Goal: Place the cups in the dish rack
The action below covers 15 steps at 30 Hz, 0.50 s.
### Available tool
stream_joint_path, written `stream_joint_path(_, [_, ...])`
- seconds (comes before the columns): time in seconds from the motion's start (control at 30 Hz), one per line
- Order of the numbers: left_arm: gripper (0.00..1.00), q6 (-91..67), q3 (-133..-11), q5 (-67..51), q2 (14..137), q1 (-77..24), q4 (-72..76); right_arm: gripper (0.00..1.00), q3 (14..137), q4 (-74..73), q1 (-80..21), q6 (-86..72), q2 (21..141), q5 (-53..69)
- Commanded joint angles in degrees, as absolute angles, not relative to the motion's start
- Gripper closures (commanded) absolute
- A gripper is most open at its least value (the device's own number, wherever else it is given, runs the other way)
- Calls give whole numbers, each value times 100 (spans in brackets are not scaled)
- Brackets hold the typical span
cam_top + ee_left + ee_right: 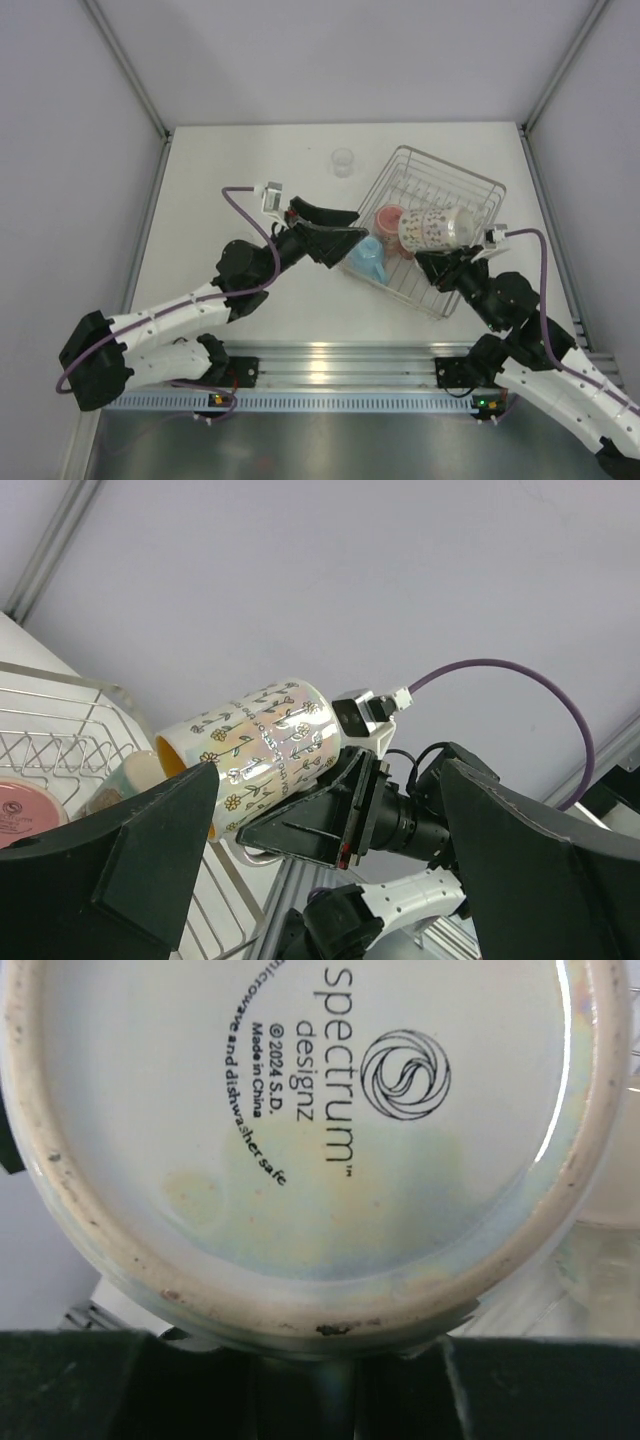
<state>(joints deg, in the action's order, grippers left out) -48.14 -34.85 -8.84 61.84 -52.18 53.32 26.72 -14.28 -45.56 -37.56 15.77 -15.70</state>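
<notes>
The dish rack is a silver wire basket at the right of the table. A pink cup stands inside it, and a light blue cup rests at its near-left corner. My left gripper is open just left of the blue cup, with nothing between its fingers. My right gripper is shut on the cream patterned mug, gripping at the handle and holding it on its side over the rack. The mug's base fills the right wrist view. A clear glass stands on the table.
The rack's wires and the pink cup show at the left of the left wrist view. Grey walls enclose the table, and a metal rail runs along its near edge.
</notes>
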Motion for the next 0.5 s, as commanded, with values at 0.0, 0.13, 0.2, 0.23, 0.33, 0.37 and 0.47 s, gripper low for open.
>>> stream_joint_path(0.0, [2, -4571, -3375, -624, 5924, -5230, 5300, 100, 3296, -1572, -4518, -3086, 1520, -2004])
stream_joint_path(0.13, [2, -4500, -3349, -571, 5810, -5238, 5256, 100, 3410, -2028, -4518, -2734, 1896, -1890])
stream_joint_path(0.2, [2, -4465, -3366, -580, 5792, -5238, 5221, 100, 3647, -2301, -4518, -2453, 2152, -1925])
stream_joint_path(0.23, [2, -4456, -3366, -571, 5748, -5238, 5177, 100, 3726, -2512, -4518, -2365, 2380, -1925])
stream_joint_path(0.33, [2, -4386, -3358, -536, 5678, -5238, 5098, 100, 3955, -2768, -4526, -2075, 2645, -1960])
stream_joint_path(0.37, [2, -4342, -3357, -527, 5617, -5238, 5037, 100, 3964, -2829, -4518, -1996, 2663, -1986])
stream_joint_path(0.47, [2, -4254, -3323, -457, 5459, -5238, 4888, 100, 3955, -2909, -4526, -1776, 2715, -2030])
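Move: The right hand holds the flowered mug by its handle; the free spot in the dish rack that it goes to lies some 8 cm ahead, about 1 cm left and roughly 12 cm below. The pink mug stands about 13 cm ahead and 6 cm left of this hand, the blue mug 6 cm ahead and 12 cm left, the cream mug 12 cm ahead and 7 cm right. From the left hand the spot is about 5 cm ahead, 18 cm right and 24 cm below. Keeping its pinch on the flowered mug's handle, the right hand lowers the mug about 6 cm towards the free spot in the rack, between the pink and cream mugs, easing a good 2 cm right on the way. The wrist rolls some 30 degrees, left side down, turning the mug's opening from sideways towards the rack floor. The empty left hand, still open, drifts slightly left. ##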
